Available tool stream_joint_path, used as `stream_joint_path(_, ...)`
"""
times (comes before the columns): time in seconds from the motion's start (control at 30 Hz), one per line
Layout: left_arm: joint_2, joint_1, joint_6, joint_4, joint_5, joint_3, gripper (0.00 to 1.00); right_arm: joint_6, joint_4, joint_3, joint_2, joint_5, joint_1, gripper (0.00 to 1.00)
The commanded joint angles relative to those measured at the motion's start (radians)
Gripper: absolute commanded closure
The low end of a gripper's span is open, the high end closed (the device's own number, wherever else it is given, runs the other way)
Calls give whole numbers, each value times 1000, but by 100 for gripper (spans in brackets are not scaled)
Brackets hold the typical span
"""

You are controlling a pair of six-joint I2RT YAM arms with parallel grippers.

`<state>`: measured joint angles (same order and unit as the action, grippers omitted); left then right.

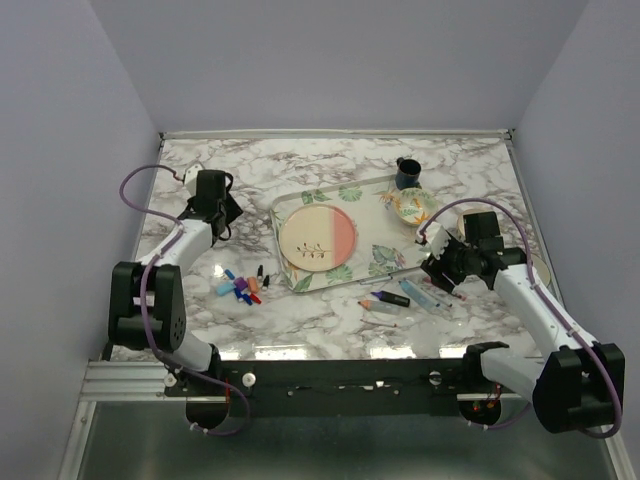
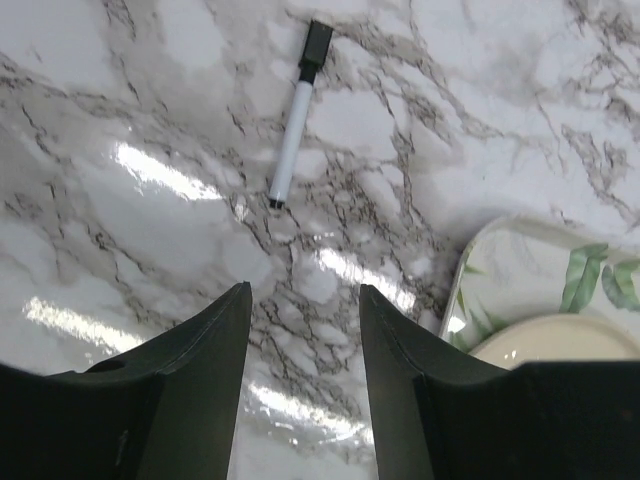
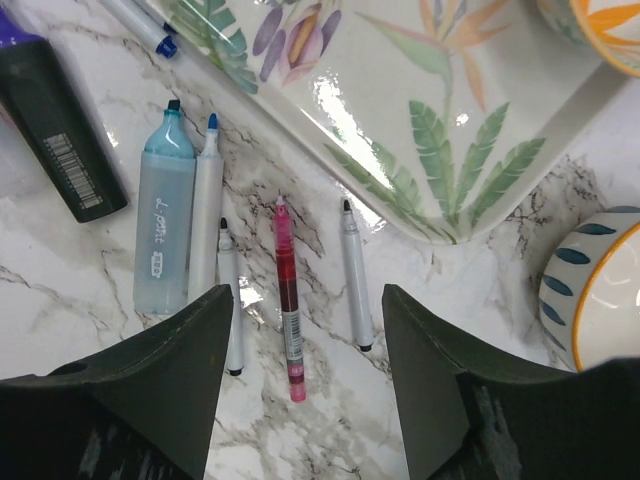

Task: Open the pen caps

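A heap of loose pen caps (image 1: 241,288) in blue, red, orange, purple and black lies left of the tray. Several pens (image 1: 402,298) lie by the tray's near right corner. In the right wrist view they are uncapped: a light-blue highlighter (image 3: 165,215), a blue-tipped white marker (image 3: 207,215), two thin black-tipped markers (image 3: 352,275), a pink pen (image 3: 287,300) and a black highlighter (image 3: 55,130). My right gripper (image 3: 305,290) hovers open above them, holding nothing. My left gripper (image 2: 303,287) is open and empty over bare marble; a white pen (image 2: 292,130) with a black cap (image 2: 318,40) lies ahead of it.
A leaf-patterned tray (image 1: 385,255) carries a pink and cream plate (image 1: 318,238). A dark cup (image 1: 408,173) and a patterned bowl (image 1: 413,205) stand at its far right corner. A blue-striped bowl (image 3: 590,290) sits right of my right gripper. Walls enclose the table.
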<state>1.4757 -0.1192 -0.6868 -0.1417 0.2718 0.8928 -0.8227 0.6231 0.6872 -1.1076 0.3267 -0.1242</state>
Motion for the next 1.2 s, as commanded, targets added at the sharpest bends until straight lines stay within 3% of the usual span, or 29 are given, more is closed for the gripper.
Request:
stream_joint_path(0.0, 145, 93, 43, 19, -127, 98, 44, 17, -36, 21, 41, 20, 5, 30)
stream_joint_path(0.13, 273, 105, 81, -12, -170, 202, 45, 0, -17, 29, 41, 41, 6, 29)
stream_joint_path(0.27, 389, 104, 116, -100, -166, 366, 58, -6, -10, 29, 46, 52, 5, 29)
stream_joint_path(0.37, 448, 107, 141, -176, -108, 440, 61, -7, -6, 26, 51, 57, 5, 29)
stream_joint_path(0.83, 546, 107, 162, -259, -85, 488, 64, -10, 0, 31, 61, 75, 6, 30)
stream_joint_path(0.87, 552, 107, 165, -265, -88, 494, 73, -10, 0, 29, 64, 75, 6, 30)
stream_joint_path(0.93, 563, 107, 165, -282, -92, 495, 78, -12, 0, 31, 69, 81, 6, 30)
stream_joint_path(0.97, 558, 107, 167, -283, -94, 486, 88, -12, 0, 31, 72, 83, 5, 30)
stream_joint_path(1.07, 526, 107, 165, -256, -121, 450, 100, -13, 6, 35, 100, 107, 6, 33)
stream_joint_path(1.17, 445, 107, 152, -213, -187, 385, 100, -12, 3, 43, 143, 175, 6, 34)
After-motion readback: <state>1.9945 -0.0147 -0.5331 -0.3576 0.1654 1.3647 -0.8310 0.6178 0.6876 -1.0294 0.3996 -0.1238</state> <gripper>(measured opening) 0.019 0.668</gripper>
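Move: The black-capped marker lies about 8 cm ahead of the left hand, 3 cm to its left and 8 cm below, cap end pointing away. The round plate on the tray is roughly 23 cm to the left hand's right and 3 cm back; the heap of loose caps lies some 20 cm back and 5 cm right of that hand, both about 8 cm down. From the right hand the marker is about 53 cm left, 23 cm ahead and 5 cm down. The left hand reaches forward about 8 cm and down to the marker, drifting a few centimetres left early on, while the fingers tip some 15 degrees more towards the table and close part-way. It then eases back about 1 cm as it sinks the last 2 cm, stops, and shuts its fingertips from both sides on the white barrel behind the black cap, while the empty, open right hand rises about 2 cm over its pens. ##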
